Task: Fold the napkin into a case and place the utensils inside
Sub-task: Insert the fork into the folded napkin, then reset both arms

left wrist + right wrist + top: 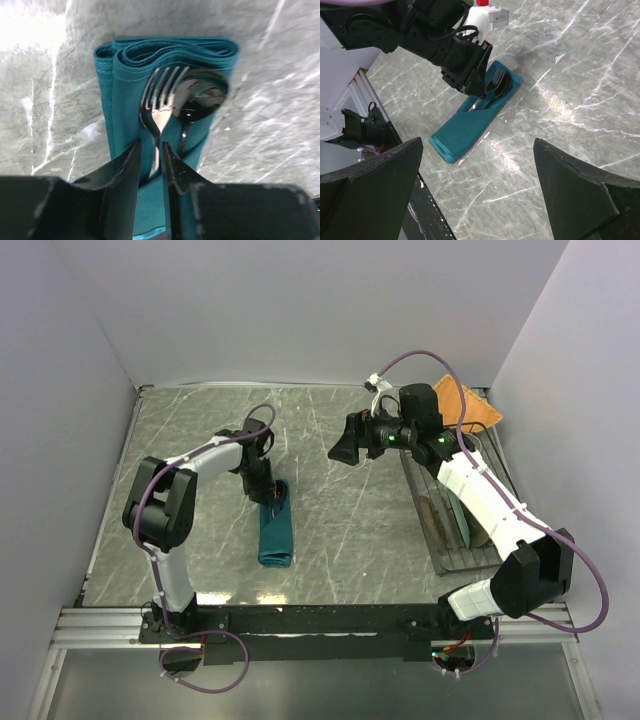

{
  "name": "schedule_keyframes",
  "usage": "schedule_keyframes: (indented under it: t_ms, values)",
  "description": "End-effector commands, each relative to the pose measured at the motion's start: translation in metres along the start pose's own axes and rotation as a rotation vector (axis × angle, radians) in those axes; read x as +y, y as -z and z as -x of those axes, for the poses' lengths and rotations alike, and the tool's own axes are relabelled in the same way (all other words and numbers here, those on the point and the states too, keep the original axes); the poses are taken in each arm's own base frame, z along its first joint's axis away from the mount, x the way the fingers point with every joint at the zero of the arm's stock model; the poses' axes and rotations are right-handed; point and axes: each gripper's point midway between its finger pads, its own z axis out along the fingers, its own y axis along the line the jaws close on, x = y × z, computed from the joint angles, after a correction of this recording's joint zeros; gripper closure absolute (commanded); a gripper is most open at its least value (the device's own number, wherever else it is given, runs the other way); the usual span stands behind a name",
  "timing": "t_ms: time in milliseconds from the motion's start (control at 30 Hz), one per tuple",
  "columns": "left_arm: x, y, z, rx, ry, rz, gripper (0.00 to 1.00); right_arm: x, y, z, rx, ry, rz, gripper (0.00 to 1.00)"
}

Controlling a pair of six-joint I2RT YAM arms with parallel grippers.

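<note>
The teal napkin (276, 537) lies folded into a narrow case on the marble table, also in the left wrist view (120, 100) and the right wrist view (465, 132). The silver fork (159, 107) and the dark spoon (200, 100) lie side by side in its fold, heads sticking out at the far end. My left gripper (272, 502) hangs over that end. Its jaws (151, 150) stand slightly apart on either side of the fork's handle, with a gap showing on both sides. My right gripper (345, 448) hovers wide open over the table's middle, nothing between its fingers (479, 145).
A wire dish rack (440, 560) with plates stands along the right edge of the table. An orange woven cloth (470, 405) lies at the back right corner. Grey walls enclose three sides of the table.
</note>
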Motion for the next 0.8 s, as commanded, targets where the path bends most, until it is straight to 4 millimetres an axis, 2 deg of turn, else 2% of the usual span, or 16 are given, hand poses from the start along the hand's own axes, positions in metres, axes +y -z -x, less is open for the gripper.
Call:
schedule_keyframes:
  t_ms: [0, 133, 233, 267, 300, 333, 400, 433, 467, 500, 567, 600, 633, 667, 700, 767]
  values:
    - [-0.021, 0.043, 0.027, -0.124, -0.034, -0.048, 0.7, 0.004, 0.006, 0.016, -0.046, 0.04, 0.007, 0.0]
    - [-0.035, 0.082, 0.053, -0.261, -0.068, -0.087, 0.62, 0.005, 0.008, 0.026, -0.06, 0.068, -0.003, 0.0]
    - [-0.045, 0.118, 0.071, -0.382, -0.103, -0.126, 0.56, 0.004, 0.013, 0.033, -0.07, 0.099, -0.029, 0.0]
    - [-0.047, 0.136, 0.077, -0.437, -0.131, -0.14, 0.54, 0.002, 0.015, 0.035, -0.075, 0.112, -0.039, 0.0]
    - [-0.048, 0.146, 0.084, -0.473, -0.148, -0.15, 0.5, 0.0, 0.019, 0.039, -0.086, 0.118, -0.055, 0.0]
    - [-0.054, 0.164, 0.096, -0.542, -0.171, -0.17, 0.33, -0.003, 0.022, 0.044, -0.099, 0.122, -0.082, 0.0]
    - [-0.054, 0.199, 0.112, -0.646, -0.234, -0.196, 0.18, -0.009, 0.033, 0.052, -0.128, 0.128, -0.125, 0.0]
    - [-0.059, 0.222, 0.121, -0.706, -0.26, -0.224, 0.01, -0.017, 0.038, 0.056, -0.143, 0.123, -0.171, 0.0]
    - [-0.062, 0.241, 0.126, -0.756, -0.314, -0.254, 0.01, -0.023, 0.048, 0.061, -0.168, 0.114, -0.202, 0.0]
    - [-0.058, 0.263, 0.136, -0.809, -0.329, -0.266, 0.01, -0.028, 0.054, 0.062, -0.178, 0.107, -0.223, 0.0]
    - [-0.048, 0.281, 0.146, -0.841, -0.352, -0.251, 0.01, -0.036, 0.07, 0.064, -0.199, 0.089, -0.275, 0.0]
    - [-0.037, 0.303, 0.158, -0.885, -0.333, -0.243, 0.01, -0.05, 0.081, 0.063, -0.211, 0.065, -0.32, 0.0]
    - [-0.027, 0.307, 0.163, -0.883, -0.329, -0.222, 0.01, -0.056, 0.087, 0.06, -0.215, 0.049, -0.346, 0.0]
    - [-0.014, 0.298, 0.165, -0.837, -0.305, -0.198, 0.01, -0.062, 0.099, 0.059, -0.234, 0.034, -0.388, 0.0]
    - [0.005, 0.307, 0.171, -0.835, -0.275, -0.197, 0.01, -0.078, 0.107, 0.048, -0.23, 0.001, -0.433, 0.0]
    - [0.023, 0.297, 0.171, -0.768, -0.252, -0.214, 0.01, -0.088, 0.124, 0.035, -0.237, -0.027, -0.49, 0.0]
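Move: The fork already lies in the folded napkin's pocket, its middle right at the left hand's point and about 2 cm below, handle between the slightly parted fingertips. From that hand the spoon's bowl is about 3 cm ahead and 2 cm right, and the folded napkin's middle some 5 cm back and 1 cm right. From the right hand the fork lies about 16 cm left, roughly level fore-and-aft, some 25 cm below. Rising 30 cm and forward off the fork, left hand tips up and opens; right swings 10 cm right. ##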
